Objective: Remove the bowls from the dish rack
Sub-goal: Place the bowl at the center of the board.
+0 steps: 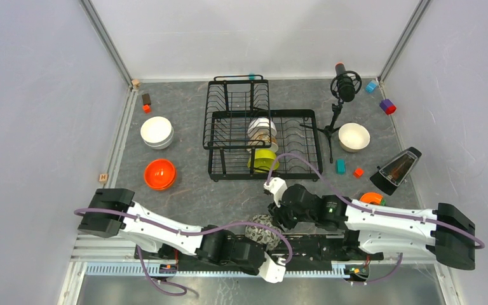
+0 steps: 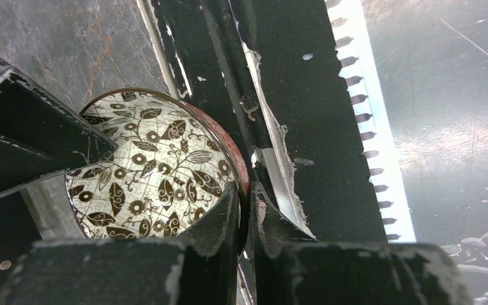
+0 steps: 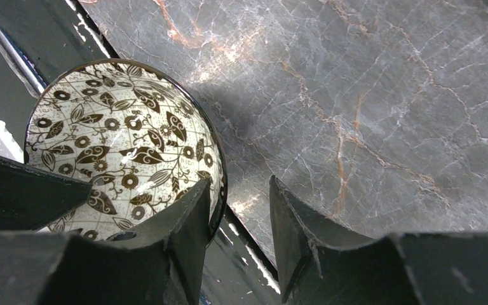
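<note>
The dark-patterned bowl (image 1: 264, 230) (image 2: 152, 165) (image 3: 121, 140) hangs at the table's near edge between my two arms. My left gripper (image 1: 254, 243) (image 2: 246, 190) is shut on its rim, one finger inside and one outside. My right gripper (image 1: 278, 216) (image 3: 238, 184) stands open astride the opposite rim, its left finger (image 3: 187, 216) inside the bowl and the other out over the table. The black wire dish rack (image 1: 260, 113) stands mid-table with a white bowl stack (image 1: 262, 130) and a lime green bowl (image 1: 264, 160) in it.
On the table left of the rack sit stacked white bowls (image 1: 157, 131) and an orange bowl (image 1: 160, 173). To the right are a cream bowl (image 1: 354, 136), an orange bowl (image 1: 372, 198) partly behind my right arm, a microphone tripod (image 1: 343, 89), a black wedge-shaped object (image 1: 396, 170) and small coloured blocks.
</note>
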You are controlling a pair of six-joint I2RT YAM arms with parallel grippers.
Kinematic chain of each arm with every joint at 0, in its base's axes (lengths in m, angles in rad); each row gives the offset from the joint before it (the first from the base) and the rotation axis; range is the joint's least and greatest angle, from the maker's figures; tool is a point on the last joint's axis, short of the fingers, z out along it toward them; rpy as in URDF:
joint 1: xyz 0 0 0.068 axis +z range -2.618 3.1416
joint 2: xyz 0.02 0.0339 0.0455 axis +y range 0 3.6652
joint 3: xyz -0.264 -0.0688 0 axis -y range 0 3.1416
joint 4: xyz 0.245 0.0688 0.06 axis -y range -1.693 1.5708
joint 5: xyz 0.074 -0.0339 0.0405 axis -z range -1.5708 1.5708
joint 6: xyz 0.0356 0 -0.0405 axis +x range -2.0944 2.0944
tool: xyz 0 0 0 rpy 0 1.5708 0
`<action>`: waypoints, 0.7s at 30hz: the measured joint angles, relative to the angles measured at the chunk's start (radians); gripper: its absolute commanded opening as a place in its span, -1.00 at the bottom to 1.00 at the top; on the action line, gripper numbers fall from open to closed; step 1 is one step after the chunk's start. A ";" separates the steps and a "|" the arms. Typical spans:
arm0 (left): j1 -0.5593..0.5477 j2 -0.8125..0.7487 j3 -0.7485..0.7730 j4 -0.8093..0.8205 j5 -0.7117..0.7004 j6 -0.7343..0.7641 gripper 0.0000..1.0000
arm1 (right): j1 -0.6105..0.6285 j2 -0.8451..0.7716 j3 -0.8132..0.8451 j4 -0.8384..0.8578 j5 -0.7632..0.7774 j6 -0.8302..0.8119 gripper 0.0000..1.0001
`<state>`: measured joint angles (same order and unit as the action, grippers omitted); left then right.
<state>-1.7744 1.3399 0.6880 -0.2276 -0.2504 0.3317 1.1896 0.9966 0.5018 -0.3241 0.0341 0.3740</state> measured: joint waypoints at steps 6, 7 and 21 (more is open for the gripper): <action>0.000 0.000 0.000 0.010 0.008 0.000 -0.96 | 0.026 0.030 -0.008 0.021 -0.008 0.008 -0.29; 0.000 0.002 0.000 0.014 0.009 -0.001 -0.96 | 0.029 0.034 -0.008 0.024 -0.008 0.011 -0.35; -0.002 0.005 -0.008 0.104 -0.039 -0.129 0.99 | 0.045 0.004 -0.022 0.007 0.061 0.037 -1.00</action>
<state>-1.7760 1.3453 0.6804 -0.1238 -0.2893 0.2028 1.2350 1.0008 0.4797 -0.3172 0.0952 0.4110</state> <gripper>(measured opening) 0.832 0.026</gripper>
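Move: The patterned bowl sits across the board's front edge. Its middle is about 5 cm back and 5 cm left of the right hand, 3 cm lower, with its rim already between those open fingers. From the left hand, still pinching the near rim, it lies some 6 cm ahead, 3 cm right and 3 cm down. The lime-green bowl is roughly 18 cm ahead and 5 cm left of the right hand, the red bowls about 13 cm ahead and 36 cm left. The patterned bowl passes from left hand to right: the right hand eases about 1 cm back and down onto the far rim and shuts its half-open fingers to pinch it, then shifts about 1.5 cm right. The left keeps its pinch while creeping back and right, then opens wide, letting go as it turns some 10 degrees, rises slightly and ends about 1.5 cm right. ##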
